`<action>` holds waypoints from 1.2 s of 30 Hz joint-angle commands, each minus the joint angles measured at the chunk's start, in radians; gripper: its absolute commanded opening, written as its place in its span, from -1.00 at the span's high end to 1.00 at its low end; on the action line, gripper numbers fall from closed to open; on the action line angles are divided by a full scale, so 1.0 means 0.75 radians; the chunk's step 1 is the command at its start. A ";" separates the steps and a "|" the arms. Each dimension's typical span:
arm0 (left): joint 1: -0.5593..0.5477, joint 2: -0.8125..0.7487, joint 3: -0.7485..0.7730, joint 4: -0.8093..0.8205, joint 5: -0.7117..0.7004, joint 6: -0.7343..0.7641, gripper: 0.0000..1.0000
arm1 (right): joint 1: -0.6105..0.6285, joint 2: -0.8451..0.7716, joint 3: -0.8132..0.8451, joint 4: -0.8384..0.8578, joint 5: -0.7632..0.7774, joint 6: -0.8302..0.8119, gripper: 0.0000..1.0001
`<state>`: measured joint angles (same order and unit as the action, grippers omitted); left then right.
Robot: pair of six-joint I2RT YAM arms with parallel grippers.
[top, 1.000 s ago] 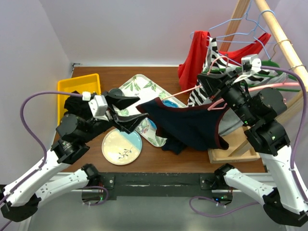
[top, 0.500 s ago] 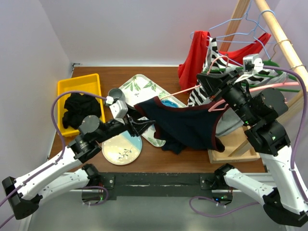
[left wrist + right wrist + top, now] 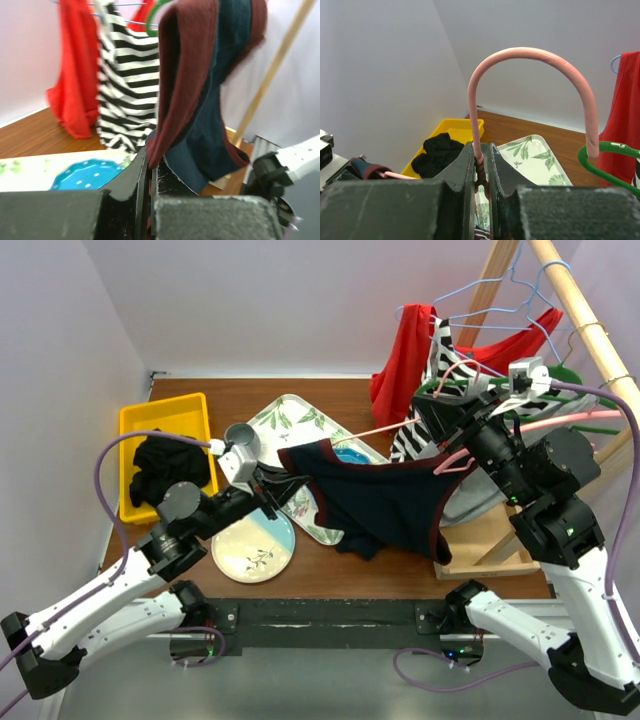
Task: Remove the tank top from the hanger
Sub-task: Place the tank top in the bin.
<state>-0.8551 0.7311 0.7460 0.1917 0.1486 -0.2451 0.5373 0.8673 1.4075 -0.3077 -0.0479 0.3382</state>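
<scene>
A navy tank top [image 3: 390, 502] with maroon trim hangs over the middle of the table on a pink wire hanger [image 3: 375, 431]. My right gripper [image 3: 432, 418] is shut on the hanger's twisted neck [image 3: 481, 161], and the pink hook [image 3: 530, 52] arches above the jaws. My left gripper [image 3: 277, 484] is shut on the tank top's left maroon-edged strap. In the left wrist view the fabric [image 3: 210, 95] rises from between the closed jaws of the left gripper [image 3: 150, 162].
A leaf-patterned tray [image 3: 290, 416] holds a blue plate [image 3: 352, 454]; a round plate [image 3: 252, 545] lies nearer. A yellow bin [image 3: 170, 416] at left holds a black garment [image 3: 168, 466]. A wooden rack [image 3: 580, 310] at right carries red [image 3: 405, 360] and striped [image 3: 441, 348] garments.
My left arm moved down at the tank top's left end with open jaws, then closed them on the tank top's left strap. The right gripper kept hold of the hanger.
</scene>
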 commanded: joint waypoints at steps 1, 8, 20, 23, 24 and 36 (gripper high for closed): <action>0.003 -0.103 0.083 -0.092 -0.265 0.065 1.00 | 0.004 -0.021 0.058 -0.005 0.060 -0.044 1.00; 0.005 -0.183 0.230 -0.353 -0.552 0.110 1.00 | 0.004 -0.044 0.060 -0.048 0.131 -0.085 1.00; 0.005 -0.191 0.445 -0.699 -1.008 0.075 1.00 | 0.006 -0.060 0.038 0.054 0.074 0.019 1.00; 0.003 -0.194 0.449 -0.742 -1.059 0.051 1.00 | 0.004 -0.060 0.024 0.073 0.084 0.044 1.00; 0.003 -0.187 0.451 -0.763 -1.071 0.028 1.00 | 0.004 -0.064 0.019 0.083 0.088 0.048 1.00; 0.005 -0.189 0.370 -0.669 -0.947 0.004 1.00 | 0.004 -0.070 -0.079 0.383 -0.018 0.387 1.00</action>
<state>-0.8650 0.6025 1.0275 -0.3851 -0.5102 -0.2337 0.5491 0.8280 1.3746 -0.1734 -0.0502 0.5327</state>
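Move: Some 35 cm to the left of the left hand, 22 cm farther out and 32 cm below lies the middle of the yellow bin that the tank top is going to. The mug stands about 16 cm left and 25 cm ahead of that hand, the two-tone plate about 12 cm left and 3 cm ahead, both far below. From the right hand the bin is roughly 55 cm left, 19 cm ahead and 46 cm below. Dragging the pinched edge of the tank top off towards the bin, the left hand goes some 13 cm left and about 3 cm forward, arching up 4.5 cm and sinking halfway back, and turning about 35 degrees counter-clockwise before it halts. The right hand keeps its grip on the pink hanger at the hook, dips slightly, then rises to end 3 cm higher and 2 cm back, rolling its left side up. ##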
